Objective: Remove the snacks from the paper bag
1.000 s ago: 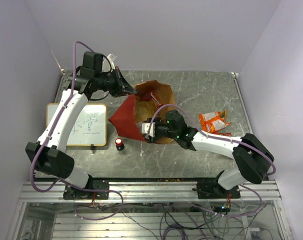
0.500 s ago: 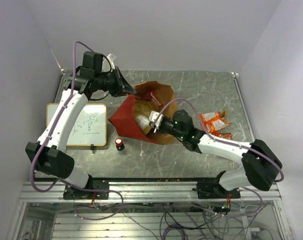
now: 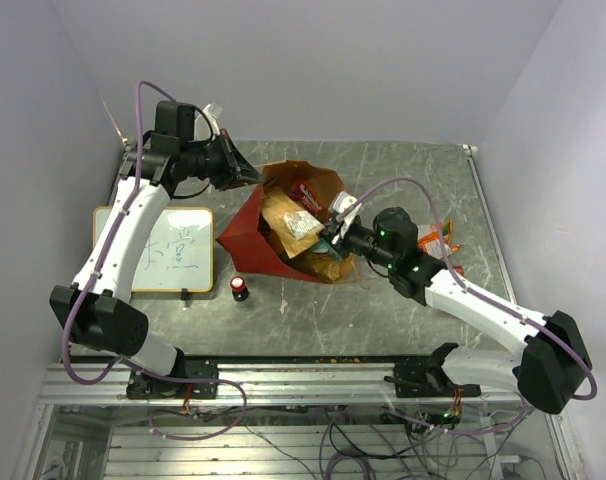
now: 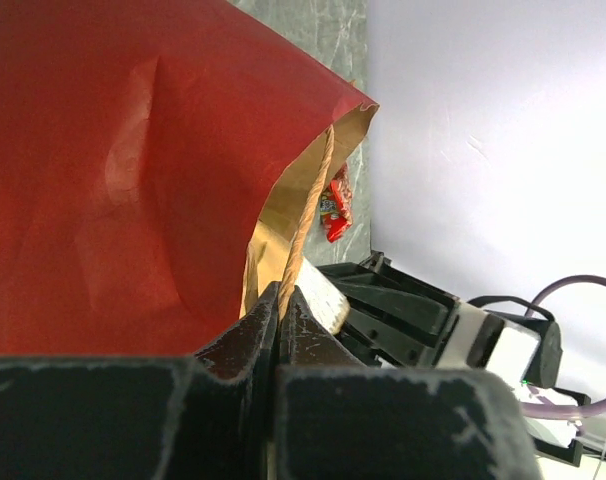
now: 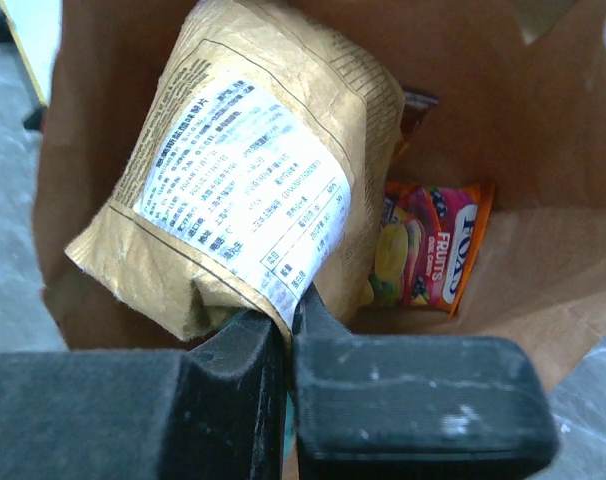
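Observation:
The paper bag (image 3: pixel 247 236), red outside and brown inside (image 5: pixel 543 150), lies open at mid-table. My left gripper (image 3: pixel 255 177) is shut on its twisted cord handle (image 4: pixel 309 210) at the bag's far rim, jaws pinched tight (image 4: pixel 281 296). My right gripper (image 3: pixel 327 232) is shut on the edge of a crinkly tan snack packet with a white label (image 3: pixel 286 222) (image 5: pixel 245 190), held at the bag's mouth. Deeper in the bag lie a pink-orange fruit candy packet (image 5: pixel 435 256) and a red packet (image 3: pixel 307 193). Orange snack packets (image 3: pixel 433 240) lie on the table behind my right arm.
A white board with writing (image 3: pixel 168 250) lies at the left. A small red-and-black cylinder (image 3: pixel 240 288) stands just in front of the bag. The back wall is close behind the left gripper.
My right gripper has shut on the tan packet and drawn back to the right, bringing it up to the bag's mouth. The left gripper has kept the handle at the same height.

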### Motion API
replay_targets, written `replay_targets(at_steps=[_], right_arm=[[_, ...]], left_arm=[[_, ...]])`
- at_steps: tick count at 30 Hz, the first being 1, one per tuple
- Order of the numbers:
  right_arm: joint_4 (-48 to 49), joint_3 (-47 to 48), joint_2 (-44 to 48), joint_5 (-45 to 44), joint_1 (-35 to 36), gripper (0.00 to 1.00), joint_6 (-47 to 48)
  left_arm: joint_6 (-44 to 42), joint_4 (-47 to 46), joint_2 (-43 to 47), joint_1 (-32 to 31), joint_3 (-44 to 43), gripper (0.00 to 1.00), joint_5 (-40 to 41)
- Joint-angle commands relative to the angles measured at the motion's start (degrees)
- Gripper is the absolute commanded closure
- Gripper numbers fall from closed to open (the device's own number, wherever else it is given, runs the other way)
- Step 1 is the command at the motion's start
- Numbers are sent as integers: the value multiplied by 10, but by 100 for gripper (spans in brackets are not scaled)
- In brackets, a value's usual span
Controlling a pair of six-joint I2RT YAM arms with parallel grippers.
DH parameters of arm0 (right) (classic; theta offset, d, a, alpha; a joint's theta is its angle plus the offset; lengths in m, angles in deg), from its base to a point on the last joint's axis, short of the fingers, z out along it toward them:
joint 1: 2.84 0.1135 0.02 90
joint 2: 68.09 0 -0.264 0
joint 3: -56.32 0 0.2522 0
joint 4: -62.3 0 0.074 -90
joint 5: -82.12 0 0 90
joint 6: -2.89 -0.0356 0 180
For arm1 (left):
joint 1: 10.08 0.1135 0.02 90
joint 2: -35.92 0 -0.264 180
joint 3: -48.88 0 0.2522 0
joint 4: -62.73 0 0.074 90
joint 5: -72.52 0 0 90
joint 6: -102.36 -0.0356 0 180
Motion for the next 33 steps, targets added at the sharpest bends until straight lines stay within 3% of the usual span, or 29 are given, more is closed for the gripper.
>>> replay_targets(at_steps=[1, 8, 16, 18, 22, 29, 33], right_arm=[[18, 48, 34, 14, -4, 100, -91], [-18, 105, 60, -28, -4, 100, -149], [-230, 243, 86, -70, -5, 100, -61], [-246, 257, 101, -79, -5, 100, -41], [-241, 285, 115, -139, -4, 100, -10], [-164, 346, 30, -386, -14, 100, 91], [-143, 375, -39, -387, -108, 100, 115]], left_arm=[[-5, -17, 0, 8, -16, 93, -30], [-1, -40, -4, 13, -9, 93, -43], [44, -111, -3, 18, 33, 93, -41], [55, -125, -2, 18, 42, 93, -41], [41, -104, -5, 18, 36, 93, -32], [38, -100, 6, 18, 45, 93, -24], [29, -77, 2, 18, 31, 93, -23]])
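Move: The brown snack pouch is already pinched in the right hand at the bag's mouth; the snack pile on the table, where the earlier packs lie, is some 29 cm to that hand's right, about 3 cm ahead and 21 cm below. The paper bag's middle lies about 11 cm left, 4 cm ahead and 10 cm down, and the red snack inside about 5 cm left, 12 cm ahead and 11 cm down. From the left hand, the pile is roughly 46 cm right, 3 cm back and 32 cm below. The brown pouch goes up out of the paper bag in the right hand's closed fingers, about 22 cm, nearly straight at first, then swinging some 10 cm to the right and, last, about 6 cm forward as the wrist turns roughly 35 degrees clockwise and tips upward. The left hand keeps its grip on the bag's handle cord, easing it forward about 2 cm. ##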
